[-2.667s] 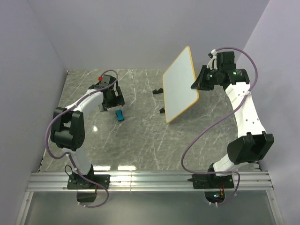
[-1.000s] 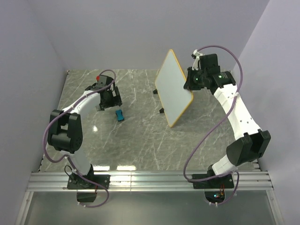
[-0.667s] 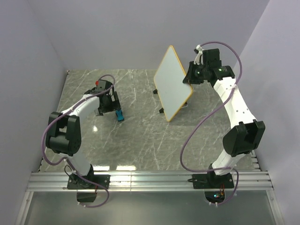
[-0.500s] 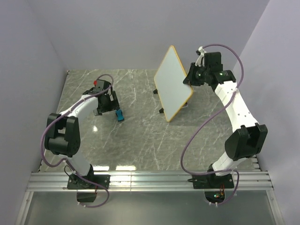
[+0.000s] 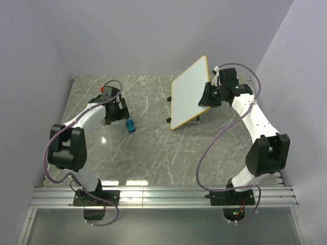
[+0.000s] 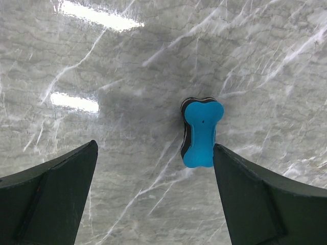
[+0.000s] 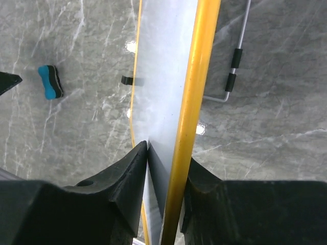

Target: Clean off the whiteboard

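The whiteboard (image 5: 188, 93) hangs tilted at the back right, white face up-left with no marks showing, orange-yellow rim (image 7: 196, 97) around it. My right gripper (image 5: 207, 96) straddles its right edge. In the right wrist view my right gripper (image 7: 168, 152) has one fingertip (image 7: 143, 150) touching the white face and the other finger against the rim. The blue bow-tie eraser (image 5: 131, 125) lies flat on the marble table (image 5: 153, 148). My left gripper (image 5: 116, 111) hovers just left of it, open. In the left wrist view the eraser (image 6: 201, 133) sits ahead of my left gripper (image 6: 154, 147), close to the right finger.
A bent wire stand with black sleeves (image 7: 235, 66) lies on the table behind the board. Black feet (image 5: 170, 98) stick out at the board's left edge. Lilac walls close in the back and both sides. An aluminium rail (image 5: 163, 196) runs along the near edge.
The whiteboard has tipped from a steep lean to a flatter one, its top corner swung right and its lower corner left. The right wrist dropped slightly. The left gripper barely shifted near the eraser.
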`<state>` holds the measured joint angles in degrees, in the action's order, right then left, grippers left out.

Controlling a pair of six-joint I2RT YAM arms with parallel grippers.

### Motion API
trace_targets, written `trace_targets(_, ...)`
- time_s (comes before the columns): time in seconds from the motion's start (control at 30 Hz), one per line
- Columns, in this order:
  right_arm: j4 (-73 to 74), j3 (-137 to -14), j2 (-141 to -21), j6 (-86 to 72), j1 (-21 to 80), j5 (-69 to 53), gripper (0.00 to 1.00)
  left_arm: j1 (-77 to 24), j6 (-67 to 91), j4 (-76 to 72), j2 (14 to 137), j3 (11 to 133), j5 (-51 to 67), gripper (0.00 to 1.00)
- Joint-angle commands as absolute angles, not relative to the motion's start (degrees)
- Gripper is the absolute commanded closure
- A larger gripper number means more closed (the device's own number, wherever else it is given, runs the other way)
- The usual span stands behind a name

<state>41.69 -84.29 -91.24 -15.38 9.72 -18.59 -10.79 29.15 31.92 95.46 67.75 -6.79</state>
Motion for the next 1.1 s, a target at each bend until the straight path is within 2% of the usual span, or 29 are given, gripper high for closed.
trace_targets(0.0, 41.1, -84.8, -90.7, -14.3, 9.4, -18.2, 0.65, -10.5, 28.2, 31.3, 95.3, 69.6, -6.2, 0.01)
trace_targets(0.1, 41.7, -85.0, -90.4, -14.0, 9.2, -16.6, 0.65, -10.4, 28.0, 31.6, 96.0, 70.6, -6.4, 0.01)
trace_targets(0.3, 43.0, -84.7, -88.2, -13.4, 8.8, -13.2, 0.31, -10.2, 28.2, 31.4, 96.3, 72.0, -6.4, 0.01)
trace_targets(0.33, 43.2, -84.4, -87.4, -13.4, 8.7, -12.3, 0.19, -10.2, 28.2, 31.5, 96.4, 72.2, -6.3, 0.0)
trace_targets(0.43, 43.7, -83.7, -85.8, -13.5, 8.4, -10.6, 0.04, -10.2, 28.3, 31.5, 96.7, 72.6, -6.2, 0.01)
trace_targets(1.07, 44.0, -82.0, -75.8, -15.0, 8.2, -6.9, 0.0, -10.2, 29.9, 32.2, 91.4, 72.4, -6.2, 0.01)
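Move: The right hand's part-open fingers straddle the whiteboard's raised right edge; the board's middle lies about 7 cm to the left, 6 cm ahead and some 8 cm lower. A black stand foot is nearly straight below the hand, about 2 cm back and 19 cm down, and the eraser lies about 31 cm left and 4 cm back on the table. From the idle left hand the whiteboard's middle is some 30 cm to the right, 8 cm ahead and slightly higher. The right hand lets go of the whiteboard's raised edge: its fingers spread from about a third open to fully open as it eases to the right and sinks just under a centimetre. It then climbs up and back while still going right, clear of the edge, ending about 4 cm right, 3 cm higher and 2.5 cm back, the wrist turning some 10 degrees so that the fingertips lift a little and swing clockwise. ##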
